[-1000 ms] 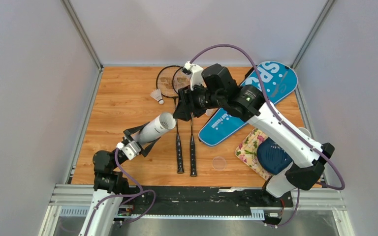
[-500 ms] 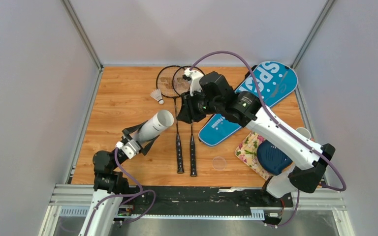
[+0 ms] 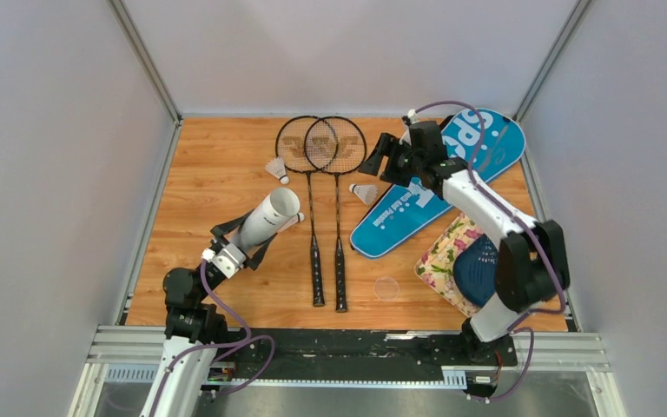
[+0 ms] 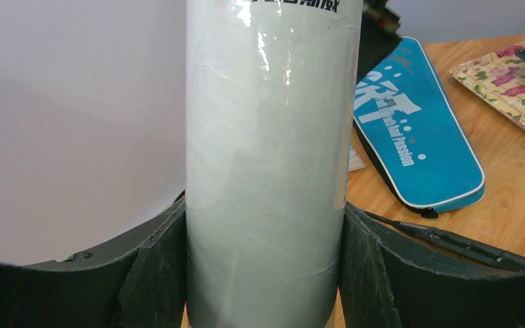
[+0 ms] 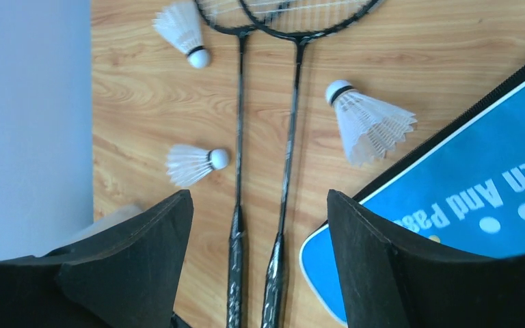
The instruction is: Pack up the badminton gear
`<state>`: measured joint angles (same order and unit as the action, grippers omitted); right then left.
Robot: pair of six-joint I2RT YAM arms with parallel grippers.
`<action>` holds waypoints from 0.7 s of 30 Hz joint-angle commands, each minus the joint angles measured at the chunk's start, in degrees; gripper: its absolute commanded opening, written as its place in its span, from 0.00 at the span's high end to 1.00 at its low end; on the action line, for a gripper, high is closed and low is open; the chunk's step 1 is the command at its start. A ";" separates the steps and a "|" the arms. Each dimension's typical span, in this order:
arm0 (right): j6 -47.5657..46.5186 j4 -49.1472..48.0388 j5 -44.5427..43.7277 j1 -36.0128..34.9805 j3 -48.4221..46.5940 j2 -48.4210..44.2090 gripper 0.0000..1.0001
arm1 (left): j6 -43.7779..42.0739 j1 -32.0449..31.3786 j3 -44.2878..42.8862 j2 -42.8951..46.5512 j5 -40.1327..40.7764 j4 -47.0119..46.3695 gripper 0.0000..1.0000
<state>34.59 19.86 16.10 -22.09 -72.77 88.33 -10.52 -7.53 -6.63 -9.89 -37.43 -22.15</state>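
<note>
My left gripper [image 3: 236, 249] is shut on the long white tube [image 3: 267, 220], which tilts up with its open mouth toward the rackets; the pads press both sides of the tube [image 4: 265, 171]. Two black rackets [image 3: 315, 174] lie side by side mid-table. One shuttlecock [image 3: 276, 168] lies left of the rackets, one [image 3: 365, 192] to their right, and a third [image 5: 191, 162] lies beside the tube's mouth. My right gripper [image 3: 377, 160] hovers open and empty at the back, by the blue cover [image 3: 439, 178]. In its wrist view the right gripper [image 5: 258, 205] looks down on the racket shafts.
A floral cloth [image 3: 441, 258] with a dark blue shell-shaped object [image 3: 479, 276] on it lies at the front right. A small clear disc [image 3: 386, 288] rests near the racket handles. Grey walls close in the table on three sides.
The right arm has drawn back from beside the tube's mouth to the back right, and its jaws have opened. A shuttlecock now lies by the tube's mouth. The left arm still holds the tube.
</note>
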 commanded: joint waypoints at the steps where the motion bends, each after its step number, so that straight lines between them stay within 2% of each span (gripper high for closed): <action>1: 6.00 -9.04 5.69 2.48 -3.16 11.05 0.26 | 2.09 -0.12 1.18 -0.83 0.61 3.61 0.87; 4: 8.03 -10.09 5.97 2.93 -3.87 15.97 0.31 | 2.26 -0.29 1.10 -1.01 0.43 3.69 0.87; 17: 8.92 -16.61 6.31 2.75 -3.95 26.88 0.55 | 2.00 -0.29 1.18 -1.45 0.34 3.87 0.87; 21: 7.61 -16.17 6.49 2.31 -5.27 27.77 0.71 | 1.91 -0.38 1.18 -1.53 0.43 3.87 0.87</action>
<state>42.68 6.11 21.80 -19.11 -74.81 115.31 -10.63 -7.79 -6.63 -10.24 -37.41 -22.33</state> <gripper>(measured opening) 0.355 0.737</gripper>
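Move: The shuttlecock I'm going for, the one by the blue bag, lies about 7 cm ahead of my right hand, 2 cm to its left and 18 cm below. The nearer racket's shaft is roughly 6 cm ahead and 8 cm left. The blue bag's middle is some 10 cm ahead and 16 cm right. Both rest on the table. From my left hand that shuttlecock is about 24 cm ahead, 22 cm right and 21 cm down. I drop my right hand about 15 cm onto the shuttlecock, quickly at first, then easing and sinking again, while reaching some 5 cm forward and tipping the fingers about 15 degrees further down. On the way the fingers close from wide open to under half, their tips coming in around the feather skirt. My left hand keeps holding the tube still. ##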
